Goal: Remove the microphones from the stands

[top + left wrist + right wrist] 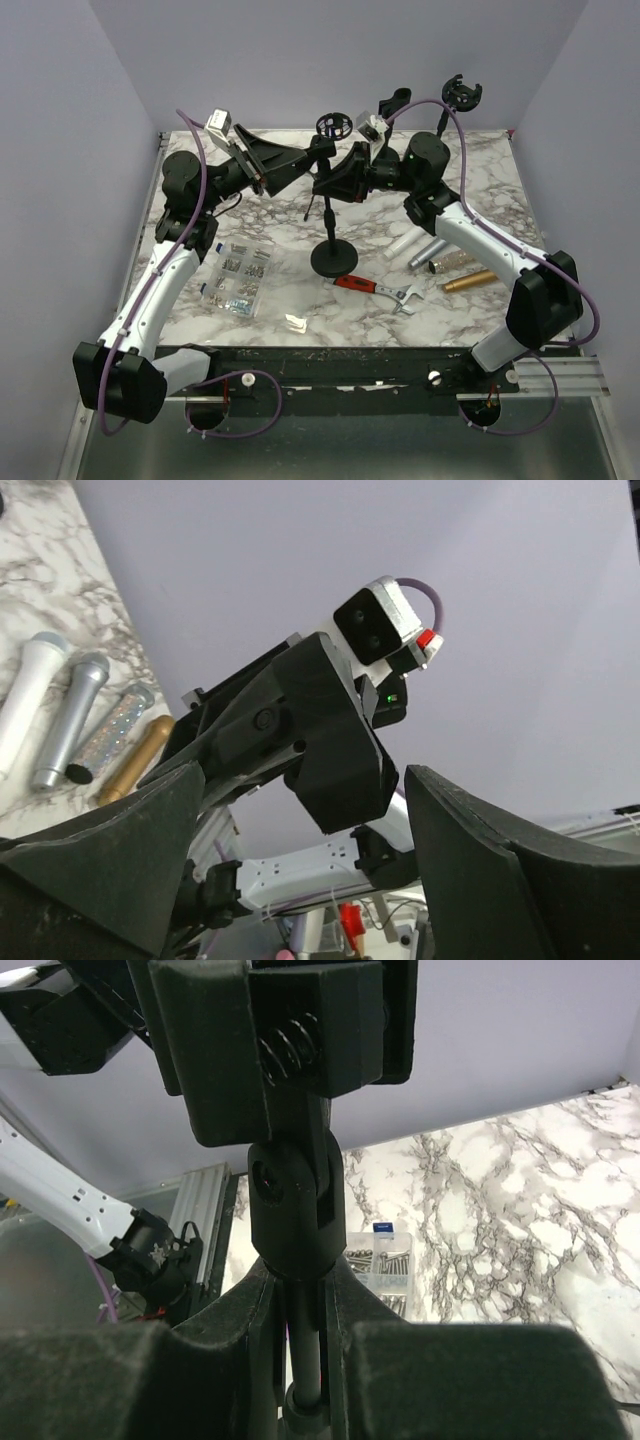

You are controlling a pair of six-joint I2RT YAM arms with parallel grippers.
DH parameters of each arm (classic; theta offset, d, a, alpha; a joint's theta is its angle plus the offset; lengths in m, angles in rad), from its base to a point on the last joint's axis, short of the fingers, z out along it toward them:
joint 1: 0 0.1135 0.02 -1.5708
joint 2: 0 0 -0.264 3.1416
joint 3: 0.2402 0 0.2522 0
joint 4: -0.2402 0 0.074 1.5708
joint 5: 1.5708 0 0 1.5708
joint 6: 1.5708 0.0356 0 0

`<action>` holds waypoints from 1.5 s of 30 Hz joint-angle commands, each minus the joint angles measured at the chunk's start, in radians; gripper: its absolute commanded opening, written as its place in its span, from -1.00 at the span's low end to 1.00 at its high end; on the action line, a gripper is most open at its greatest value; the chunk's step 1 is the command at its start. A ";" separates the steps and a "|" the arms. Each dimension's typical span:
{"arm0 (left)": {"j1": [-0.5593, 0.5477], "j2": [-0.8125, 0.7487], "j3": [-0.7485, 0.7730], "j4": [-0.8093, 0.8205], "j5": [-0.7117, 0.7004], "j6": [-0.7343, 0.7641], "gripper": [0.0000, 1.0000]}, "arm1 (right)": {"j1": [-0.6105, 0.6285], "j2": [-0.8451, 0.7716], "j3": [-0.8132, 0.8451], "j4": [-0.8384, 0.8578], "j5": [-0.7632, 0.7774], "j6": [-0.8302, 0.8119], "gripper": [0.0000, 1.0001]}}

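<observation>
A black microphone stand (333,260) stands mid-table on a round base. Its spring clip (285,1040) at the top shows no microphone in it. My right gripper (337,186) is shut on the stand's pole (305,1355) just under the clip joint; in its wrist view the gripper (305,1295) has the pole between its jaws. My left gripper (300,163) is open and empty, raised just left of the clip. In its wrist view the gripper (305,780) faces the right arm's wrist. Several microphones (440,258) lie on the table at the right; the left wrist view shows them too (80,720).
A clear box of screws (238,275) lies left of the stand. A red-handled wrench (375,288) lies in front of the base. A small white piece (297,322) sits near the front edge. Black fittings (462,95) stick up in front of the back wall.
</observation>
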 commanded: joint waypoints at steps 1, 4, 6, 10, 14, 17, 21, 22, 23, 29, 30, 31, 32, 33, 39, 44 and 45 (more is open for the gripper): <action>-0.021 0.021 -0.024 0.145 0.046 -0.119 0.63 | 0.008 0.013 0.062 -0.011 -0.020 -0.044 -0.99; -0.036 0.034 -0.015 0.149 0.048 -0.129 0.64 | 0.013 0.018 0.073 -0.046 -0.018 -0.077 -0.99; -0.040 0.048 -0.013 0.171 0.059 -0.152 0.60 | 0.016 0.021 0.081 -0.077 -0.018 -0.104 -0.99; -0.046 0.056 -0.020 0.217 0.073 -0.189 0.45 | 0.017 0.021 0.079 -0.124 -0.007 -0.152 -0.99; -0.049 0.044 -0.030 0.213 0.074 -0.181 0.31 | 0.017 0.028 0.079 -0.142 -0.009 -0.169 -0.99; -0.049 0.048 -0.030 0.207 0.083 -0.180 0.21 | 0.020 0.029 0.084 -0.148 -0.021 -0.178 -0.99; -0.048 0.058 -0.028 0.183 0.096 -0.161 0.19 | 0.027 0.019 0.091 -0.176 -0.021 -0.211 -0.99; -0.047 0.064 -0.027 0.182 0.098 -0.157 0.16 | 0.027 0.020 0.095 -0.187 -0.024 -0.219 -0.99; -0.046 0.072 -0.023 0.186 0.103 -0.156 0.08 | 0.028 0.021 0.101 -0.203 -0.025 -0.227 -0.99; -0.044 0.098 -0.010 0.255 0.109 -0.154 -0.89 | 0.028 0.020 0.104 -0.233 0.051 -0.240 -0.92; -0.042 0.101 0.000 0.255 0.107 -0.138 -1.00 | 0.029 0.018 0.100 -0.232 0.095 -0.239 -0.85; -0.041 0.106 0.010 0.256 0.107 -0.121 -1.00 | 0.029 0.015 0.097 -0.233 0.150 -0.238 -0.61; -0.036 0.114 0.025 0.260 0.108 -0.102 -1.00 | 0.028 0.013 0.090 -0.235 0.232 -0.236 -0.18; -0.031 0.126 0.041 0.256 0.112 -0.087 -1.00 | 0.029 0.007 0.081 -0.235 0.315 -0.231 0.17; 0.042 0.185 0.120 0.211 0.111 -0.017 -1.00 | 0.028 -0.071 0.012 -0.232 0.733 -0.179 0.99; 0.087 0.242 0.180 0.188 0.114 0.043 -1.00 | 0.027 -0.167 -0.050 -0.284 0.860 -0.131 1.00; 0.092 0.258 0.198 0.191 0.115 0.055 -1.00 | 0.028 -0.187 -0.066 -0.293 0.883 -0.123 1.00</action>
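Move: Off the left hand's open fingertips, about 4 cm to the right and 1 cm ahead and above, is the clip on top of the stand that the right hand already holds in the air. A black ring holder stands some 20 cm beyond that clip and 3 cm to its right, about 15 cm lower. On the table 40 cm below the left hand lie the wrench, 16 cm right and 4 cm back, and the parts box, 14 cm left and level. From the right hand the clip is about 7 cm above and 1 cm left. Handing the stand over: the left hand eases 2 cm right and closes on the clip while the right, still pinching the pole, lowers it about 2 cm. The right fingers then open wide and let go, withdrawing about 8 cm forward and 5 cm right while turning nearly 40 degrees clockwise. Keeping its grip, the left carries the stand some 5 cm forward and slightly left, towards the ring holder. ##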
